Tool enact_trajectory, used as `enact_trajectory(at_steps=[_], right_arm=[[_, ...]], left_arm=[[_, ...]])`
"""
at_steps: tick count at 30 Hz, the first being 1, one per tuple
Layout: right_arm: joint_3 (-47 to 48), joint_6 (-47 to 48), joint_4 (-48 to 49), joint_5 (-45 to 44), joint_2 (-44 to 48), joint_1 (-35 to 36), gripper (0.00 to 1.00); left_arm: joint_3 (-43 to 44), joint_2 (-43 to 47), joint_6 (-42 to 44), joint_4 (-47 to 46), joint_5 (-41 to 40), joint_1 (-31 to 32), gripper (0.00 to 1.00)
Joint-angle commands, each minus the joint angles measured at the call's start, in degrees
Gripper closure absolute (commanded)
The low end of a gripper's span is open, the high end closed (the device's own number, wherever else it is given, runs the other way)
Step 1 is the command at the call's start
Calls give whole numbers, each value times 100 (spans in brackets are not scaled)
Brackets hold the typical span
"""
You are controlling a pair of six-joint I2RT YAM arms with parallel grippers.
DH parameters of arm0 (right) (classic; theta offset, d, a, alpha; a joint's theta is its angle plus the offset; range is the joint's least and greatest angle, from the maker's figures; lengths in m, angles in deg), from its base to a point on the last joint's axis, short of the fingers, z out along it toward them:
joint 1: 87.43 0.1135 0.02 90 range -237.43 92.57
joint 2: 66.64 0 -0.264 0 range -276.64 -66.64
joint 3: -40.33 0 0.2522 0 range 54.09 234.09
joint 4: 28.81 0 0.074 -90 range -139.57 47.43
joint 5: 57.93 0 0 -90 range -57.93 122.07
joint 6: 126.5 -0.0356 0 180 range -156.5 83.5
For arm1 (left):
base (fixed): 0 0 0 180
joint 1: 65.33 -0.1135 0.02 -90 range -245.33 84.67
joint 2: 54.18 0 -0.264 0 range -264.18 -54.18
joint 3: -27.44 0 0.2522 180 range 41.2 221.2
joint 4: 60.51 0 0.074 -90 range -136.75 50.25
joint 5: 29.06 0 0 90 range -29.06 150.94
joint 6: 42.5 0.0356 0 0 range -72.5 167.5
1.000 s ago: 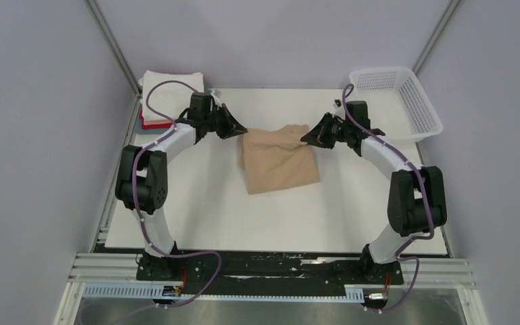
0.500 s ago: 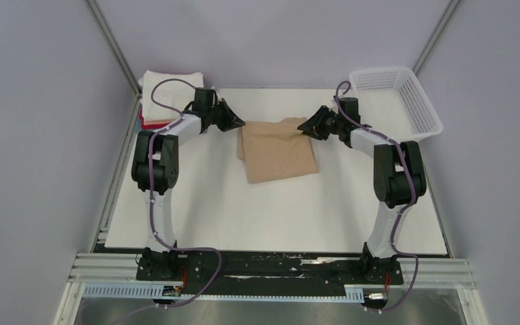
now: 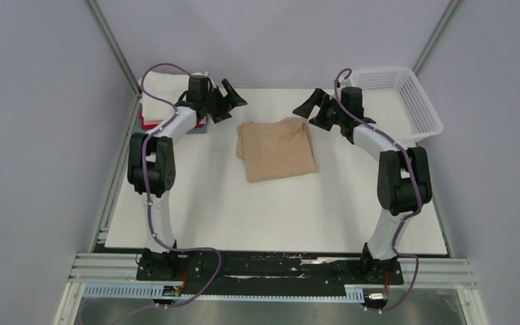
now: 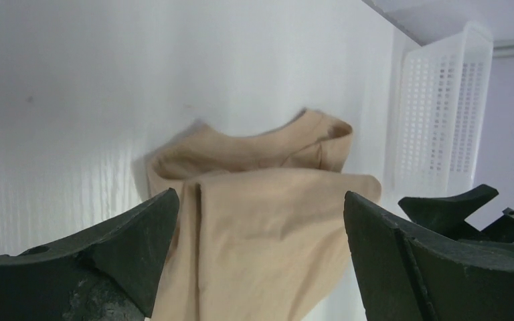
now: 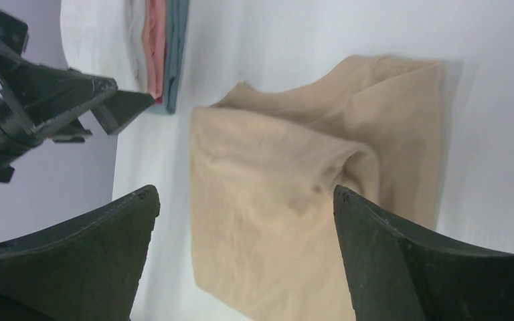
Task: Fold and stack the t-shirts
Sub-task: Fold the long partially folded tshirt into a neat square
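A tan t-shirt [image 3: 276, 150] lies folded into a rough rectangle at the back middle of the white table [image 3: 277, 217]. My left gripper [image 3: 232, 102] hovers open just off its far left corner, nothing between the fingers. My right gripper [image 3: 309, 112] stands open off its far right corner, also empty. In the left wrist view the tan t-shirt [image 4: 261, 227] shows beyond the spread left gripper [image 4: 261, 195]. In the right wrist view the tan t-shirt [image 5: 294, 194] lies under the open right gripper [image 5: 245, 190]. A stack of folded t-shirts [image 3: 156, 101], white on top, sits at the back left.
A white mesh basket [image 3: 406, 101] stands at the back right corner, also seen as the basket [image 4: 442, 120] in the left wrist view. The stack [image 5: 164, 47] shows pink, red and grey-blue edges. Grey walls close in on both sides.
Both grippers let go of the tan shirt's far corners, opened wide and moved back from it. The shirt now lies flat, folded over.
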Motion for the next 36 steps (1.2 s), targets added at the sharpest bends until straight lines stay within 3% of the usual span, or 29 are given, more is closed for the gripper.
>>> enact_trajectory(at_steps=[1, 6, 13, 15, 19, 27, 33, 36], right_arm=[[-536, 803, 75, 555, 699, 368, 0], [-449, 686, 201, 1026, 243, 497, 3], [1375, 803, -16, 105, -1623, 303, 5], [1783, 783, -205, -189, -2076, 253, 5], [1792, 678, -494, -77, -2482, 246, 5], [873, 517, -399, -14, -2184, 276, 5], [-769, 464, 5, -181, -1003, 460, 4], [-681, 689, -187, -482, -594, 436, 2]], left_arm=[[-705, 1114, 432, -26, -212, 445, 0], [-960, 1045, 331, -173, 89, 714, 0], [-24, -101, 310, 59, 134, 727, 0], [215, -443, 314, 162, -170, 698, 0], [408, -945, 227, 313, -289, 484, 0], [-169, -879, 124, 58, -238, 291, 0], [-1558, 49, 304, -484, -237, 351, 0], [-1875, 586, 502, -472, -418, 395, 0]])
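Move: The tan tshirt lies flat about 10 cm below both hands. The far-left corner that the open left hand goes for is roughly 2 cm to its right and 2 cm ahead. The far-right corner that the right hand goes for is about 6 cm ahead, level sideways. The shirt's middle is some 10 cm back and 13 cm right of the left hand. The folded stack is about 20 cm to that hand's left and 6 cm farther out; the basket lies roughly 28 cm to the right hand's right and 9 cm ahead. Back and inward first, both open hands loop towards each other above the shirt, then swing forward and down onto its far edge, the right by about 12 cm, the left somewhat less. With fingertips on the cloth they draw back towards the base, the right some 8 cm, the left about half that, fingers still wide open and the wrists turned slightly inward. ##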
